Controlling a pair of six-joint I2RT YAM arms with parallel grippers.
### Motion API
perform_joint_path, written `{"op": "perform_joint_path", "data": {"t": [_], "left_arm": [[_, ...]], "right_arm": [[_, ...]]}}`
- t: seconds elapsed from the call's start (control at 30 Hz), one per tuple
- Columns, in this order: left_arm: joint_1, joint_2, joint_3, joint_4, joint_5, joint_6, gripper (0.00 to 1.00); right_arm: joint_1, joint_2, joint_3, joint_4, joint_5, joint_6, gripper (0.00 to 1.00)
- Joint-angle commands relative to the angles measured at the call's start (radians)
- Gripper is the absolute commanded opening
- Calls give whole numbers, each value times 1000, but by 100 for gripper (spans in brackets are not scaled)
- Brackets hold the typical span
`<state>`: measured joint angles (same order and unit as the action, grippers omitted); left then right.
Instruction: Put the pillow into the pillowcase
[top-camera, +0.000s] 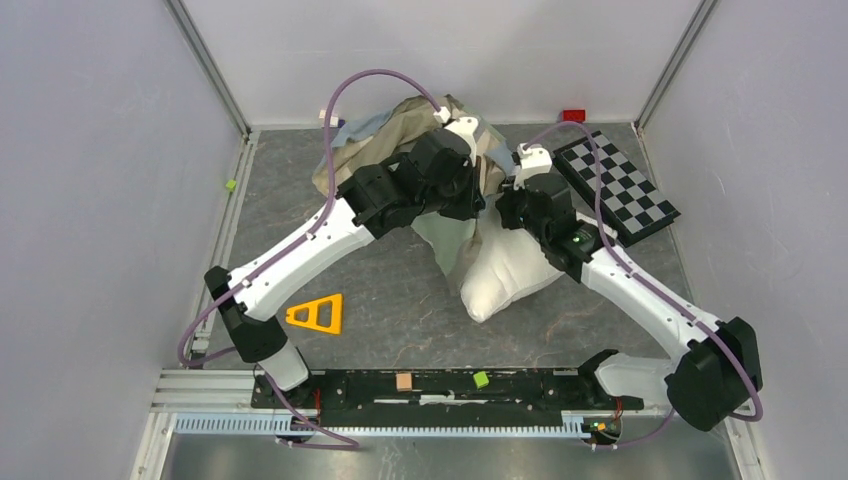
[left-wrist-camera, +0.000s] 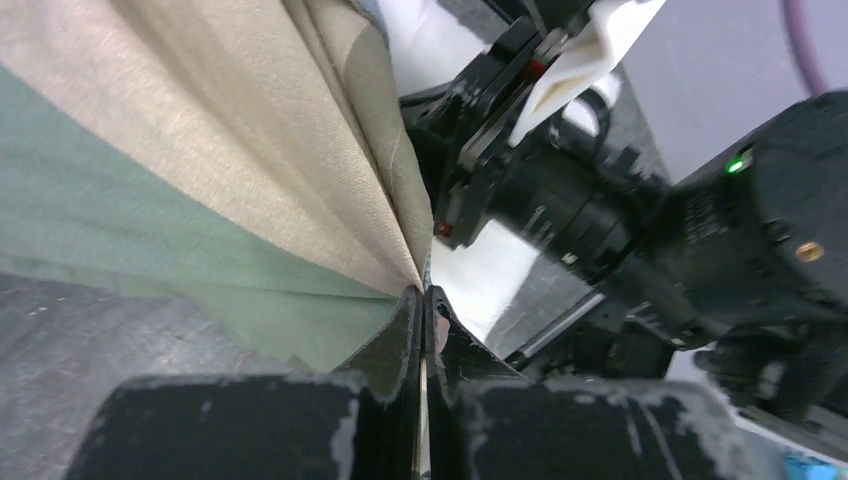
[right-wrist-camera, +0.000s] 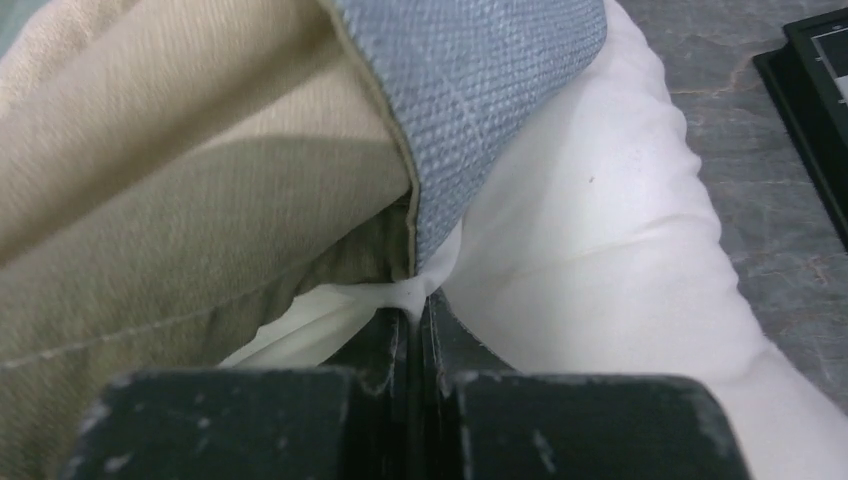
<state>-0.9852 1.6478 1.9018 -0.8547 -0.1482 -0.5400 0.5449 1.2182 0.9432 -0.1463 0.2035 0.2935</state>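
The white pillow (top-camera: 510, 275) lies mid-table, its far end under the wrinkled pillowcase (top-camera: 400, 125). In the left wrist view my left gripper (left-wrist-camera: 422, 300) is shut on a gathered fold of the pillowcase (left-wrist-camera: 200, 150), which shows beige and green panels; the pillow (left-wrist-camera: 490, 270) shows white just behind it. My right gripper (right-wrist-camera: 415, 305) is shut on a pinch of the pillow (right-wrist-camera: 600, 250) right below the blue-grey hem of the pillowcase (right-wrist-camera: 480, 90). From above, both gripper tips are hidden under their wrists, close together at the cloth.
A black-and-white checkered board (top-camera: 617, 187) lies at the back right, close to the right arm. An orange triangle (top-camera: 318, 314) sits front left. A red block (top-camera: 573, 115) rests by the back wall. Small blocks (top-camera: 404, 381) sit on the front rail.
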Motion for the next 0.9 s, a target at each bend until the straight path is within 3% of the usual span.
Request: {"op": "perform_joint_path", "data": {"t": [0.0,0.1,0.2,0.23,0.33,0.37,0.4,0.43,0.5,0.6,0.73,0.77,0.8,0.87], "left_arm": [[-10,18,56,107,216,-157,3],[10,54,23,168,292,-229,2],[9,82,16,180,260,-253,2],[16,90,14,165,222,-243,4],[76,95,-34,154,207,-240,14],[94,91,-50,163,204,-232,17],[108,86,-63,171,205,-220,24],[120,89,-62,174,216,-204,37],[135,98,-35,142,217,-162,47],[148,61,-29,89,137,-94,70],[172,-32,-150,22,-46,8,94],[175,-60,-197,19,-68,21,99],[175,-86,-257,26,-86,28,100],[175,-134,-374,69,-98,32,100]], "right_arm": [[-2,21,-54,134,-29,65,0],[-12,22,-141,139,-10,64,0],[-31,-9,-176,122,-19,55,0],[-33,-33,-179,101,-15,55,6],[-33,-151,-169,25,24,70,46],[-33,-191,-160,-15,41,75,55],[-33,-224,-152,-44,50,80,60],[-33,-260,-147,-71,48,87,65],[-32,-321,-154,-89,28,92,73],[-17,-342,-162,-110,-9,64,78],[136,-360,-193,-153,138,1,86],[181,-372,-209,-161,170,-12,88],[218,-383,-227,-164,199,-16,95],[296,-393,-268,-168,264,-7,98]]}}
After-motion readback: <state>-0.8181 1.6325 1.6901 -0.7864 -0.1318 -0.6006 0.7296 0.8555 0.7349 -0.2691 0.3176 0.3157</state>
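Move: Both hands are shut: the left holds the pillowcase's edge, the right its blue hem with a pinch of pillow. From the left hand the middle of the pillow's bare end is about 10 cm back, 9 cm right and 20 cm down; the case's main body spreads roughly 11 cm ahead and 11 cm left. From the right hand that bare end is about 10 cm back, 4 cm right and 12 cm below, the chessboard some 6 cm ahead and 28 cm right. Both hands let go of the cloth after lowering it towards the pillow: the right straight down about 5 cm, the left slightly right and down, fingers tipping some 10 degrees lower. Opening wide, the right lifts clear about 8 cm and draws back over the pillow, dipping and swinging left at the end; the left pushes forward about 5 cm, then swings left over the case. ##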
